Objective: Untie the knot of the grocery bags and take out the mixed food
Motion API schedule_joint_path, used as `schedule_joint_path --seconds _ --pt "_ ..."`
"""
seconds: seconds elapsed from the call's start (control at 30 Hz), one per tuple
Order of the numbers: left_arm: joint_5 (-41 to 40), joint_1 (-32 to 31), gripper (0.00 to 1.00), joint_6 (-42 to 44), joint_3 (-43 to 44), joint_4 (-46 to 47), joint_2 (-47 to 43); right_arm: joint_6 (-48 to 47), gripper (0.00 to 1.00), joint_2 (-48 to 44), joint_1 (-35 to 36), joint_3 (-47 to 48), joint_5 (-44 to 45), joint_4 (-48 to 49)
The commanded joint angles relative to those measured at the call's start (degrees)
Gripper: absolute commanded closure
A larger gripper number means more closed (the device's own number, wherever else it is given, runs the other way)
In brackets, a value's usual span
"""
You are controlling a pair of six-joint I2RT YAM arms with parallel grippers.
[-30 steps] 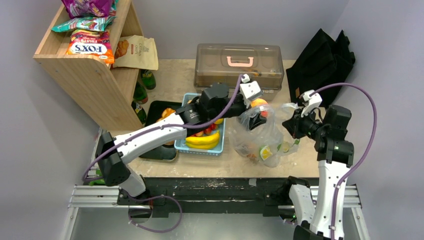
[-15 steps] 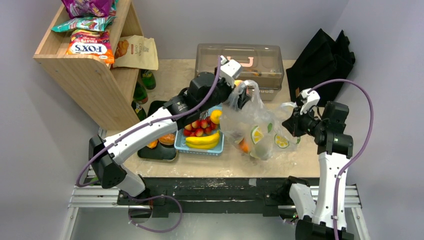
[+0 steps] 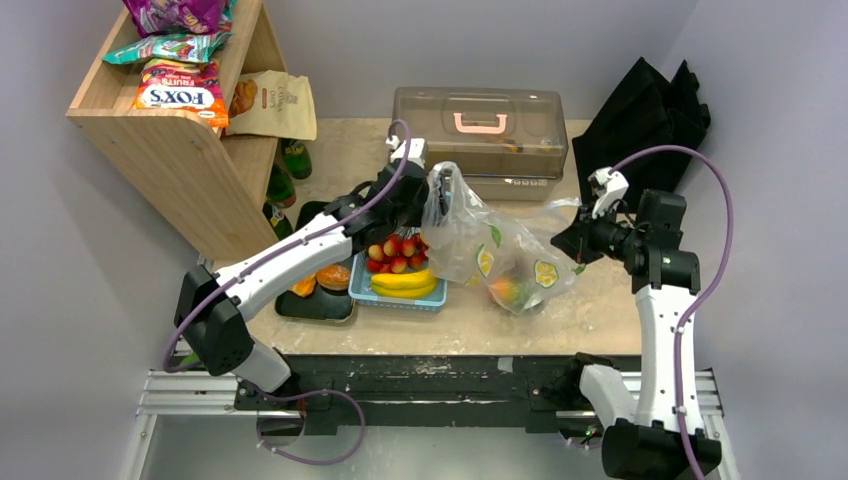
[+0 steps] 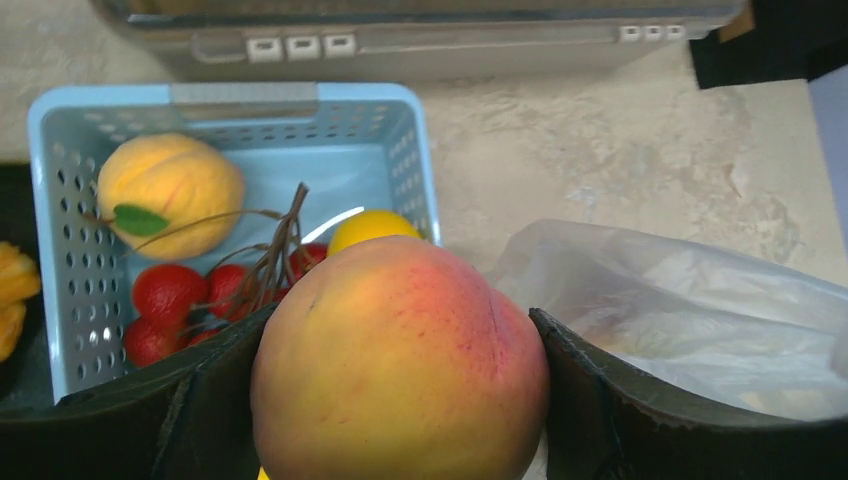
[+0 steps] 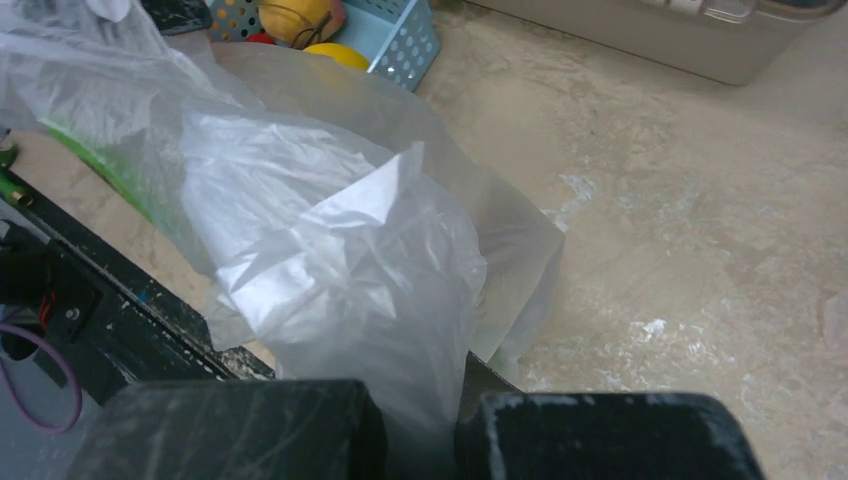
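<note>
My left gripper (image 4: 400,390) is shut on a red-yellow peach (image 4: 400,360) and hangs over the right edge of the blue basket (image 4: 245,95). In the basket lie a yellow fruit (image 4: 170,182), a lemon (image 4: 370,228), small red fruits (image 3: 395,250) and a banana (image 3: 405,281). The clear grocery bag (image 3: 500,255) lies stretched between both arms, with a fruit (image 3: 508,292) still inside. My right gripper (image 3: 572,240) is shut on the bag's right edge (image 5: 340,270). The knot is out of view.
A black tray (image 3: 312,306) with bread (image 3: 333,277) lies left of the basket. A clear lidded box (image 3: 478,125) stands behind it, a wooden shelf (image 3: 170,150) of snack packs at the back left, and a black fabric bag (image 3: 640,120) at the back right.
My left arm has swung left, away from the bag's mouth and over the basket, carrying the peach. The bag has been drawn out leftward and flatter. My right gripper has kept its hold.
</note>
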Motion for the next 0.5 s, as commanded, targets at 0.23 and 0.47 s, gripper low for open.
schedule_joint_path --seconds 0.23,0.47 --pt "3.1 5.0 0.03 -6.4 -5.4 -0.2 -5.1 3.3 1.0 2.7 4.2 2.0 1.2 6.7" --pt "2.3 6.1 0.0 0.6 -5.7 0.1 -9.6 2.5 1.0 2.4 4.5 1.8 1.2 6.2"
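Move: The left hand holds the peach above the blue basket's right part. The spot it is bound for, just right of the basket's middle, lies about 4 cm to its left, 1 cm back and 15 cm below. The strawberries are 9 cm left, 2 cm ahead; the lemon 6 cm ahead, 2 cm left; the bananas 6 cm left, 6 cm back. The bag's middle is some 16 cm right, 4 cm back. From the right hand the spot is about 30 cm left, 5 cm ahead. Leftward about 4 cm and dipping some 3 cm, the left hand carries the peach clear of the bag's mouth over the basket, then opens its fingers fully to let go and starts back up, turning only slightly. The right hand keeps its pinch on the bag, easing a little forward and left. ##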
